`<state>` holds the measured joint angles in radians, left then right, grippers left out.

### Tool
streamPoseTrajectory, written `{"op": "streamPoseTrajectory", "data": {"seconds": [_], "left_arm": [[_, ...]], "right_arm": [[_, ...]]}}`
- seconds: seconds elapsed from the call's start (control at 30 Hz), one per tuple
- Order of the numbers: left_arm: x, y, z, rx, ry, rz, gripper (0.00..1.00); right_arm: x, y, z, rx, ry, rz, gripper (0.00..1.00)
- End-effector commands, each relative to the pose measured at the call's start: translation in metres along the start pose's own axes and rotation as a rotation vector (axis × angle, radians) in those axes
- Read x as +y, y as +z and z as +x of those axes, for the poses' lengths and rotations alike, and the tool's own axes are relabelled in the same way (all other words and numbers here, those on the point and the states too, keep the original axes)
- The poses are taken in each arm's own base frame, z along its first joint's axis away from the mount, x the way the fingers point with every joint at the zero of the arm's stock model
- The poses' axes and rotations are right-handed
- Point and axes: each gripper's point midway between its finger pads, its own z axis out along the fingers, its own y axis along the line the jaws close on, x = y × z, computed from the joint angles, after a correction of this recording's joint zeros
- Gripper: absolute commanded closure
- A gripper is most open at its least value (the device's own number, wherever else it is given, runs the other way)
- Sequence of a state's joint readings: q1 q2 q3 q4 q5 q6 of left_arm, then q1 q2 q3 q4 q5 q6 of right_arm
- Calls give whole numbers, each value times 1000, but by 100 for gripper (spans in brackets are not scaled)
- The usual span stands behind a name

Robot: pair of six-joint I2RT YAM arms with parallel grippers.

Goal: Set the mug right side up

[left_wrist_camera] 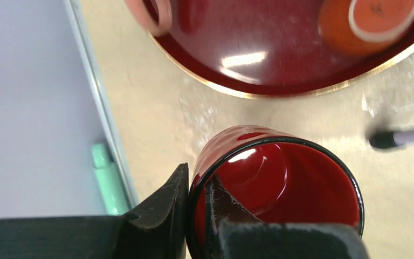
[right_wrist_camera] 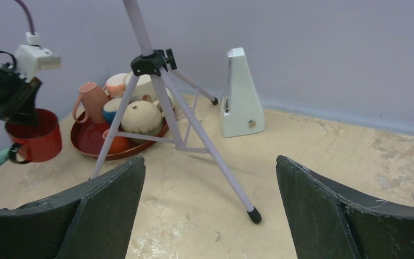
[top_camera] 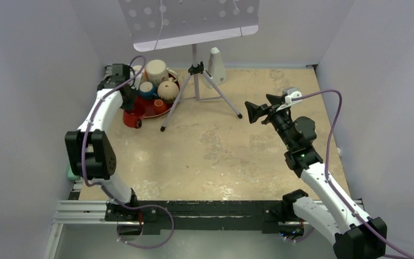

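Note:
The red mug [left_wrist_camera: 280, 178] stands mouth up just off the front left of the red tray [left_wrist_camera: 280, 65]; I cannot tell whether it rests on the table or hangs just above it. My left gripper [left_wrist_camera: 197, 178] is shut on its rim, one finger inside the wall and one outside. From above, the mug [top_camera: 132, 118] sits under the left gripper [top_camera: 129, 101]. The right wrist view shows the mug [right_wrist_camera: 35, 141] with its handle pointing left. My right gripper [top_camera: 259, 109] hovers open at mid right, far from the mug, with nothing between its fingers [right_wrist_camera: 102, 210].
The tray [top_camera: 150, 110] holds several cups and bowls, among them an upturned orange cup [left_wrist_camera: 369, 21] and a pink mug [right_wrist_camera: 90, 100]. A tripod stand [top_camera: 196, 81] straddles the tray's right side. A white metronome [top_camera: 215, 67] stands at the back. A green object [left_wrist_camera: 108, 178] lies at the table's left edge.

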<state>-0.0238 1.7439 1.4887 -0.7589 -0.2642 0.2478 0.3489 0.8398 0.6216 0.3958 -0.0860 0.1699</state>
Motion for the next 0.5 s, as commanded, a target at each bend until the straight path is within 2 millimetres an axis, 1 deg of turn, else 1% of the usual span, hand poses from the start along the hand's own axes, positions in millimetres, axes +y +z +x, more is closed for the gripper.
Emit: {"op": "streamPoseTrajectory", "data": {"seconds": [0.0,0.03,0.1,0.2,0.27,0.4,0.47], "left_arm": [[-13,-33,42,-31,-119,249,100],[-12,-33,53,-51,-133,284,100],[-2,-35,73,-95,-182,337,100],[20,-35,107,-125,-209,327,100],[26,-35,127,-138,-207,325,100],[34,-33,153,-161,-208,309,100],[33,-29,164,-167,-185,301,100]], "right_arm": [[12,3,-15,-31,-27,-58,5],[13,3,-16,-38,-33,-65,5],[16,3,-17,-48,-43,-83,5],[19,3,-17,-58,-54,-105,5],[21,5,-14,-53,-62,-121,5],[24,11,-13,-46,-81,-146,5],[24,14,-13,-44,-88,-148,5]]}}
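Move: About 18 cm back of the left hand, 4 cm to its left and 14 cm below lies the bare front-left table patch; the hand holds the red mug upright by its rim. The tray's middle is some 10 cm ahead and 9 cm to the right, the nearest tripod foot 6 cm back and 15 cm right, the green bottle 19 cm back and 26 cm left. From the right hand the patch is roughly 58 cm left, 10 cm back and 31 cm down. Carrying the red mug clear of the tray, the left hand sweeps back about 16 cm and to the left some 7 cm, first level and then sinking about 5 cm towards the bare front-left table. Along the way it rolls about 20 degrees, left side dropping, so the fingers lose their leftward lean; they keep their pinch on the rim, one inside. ##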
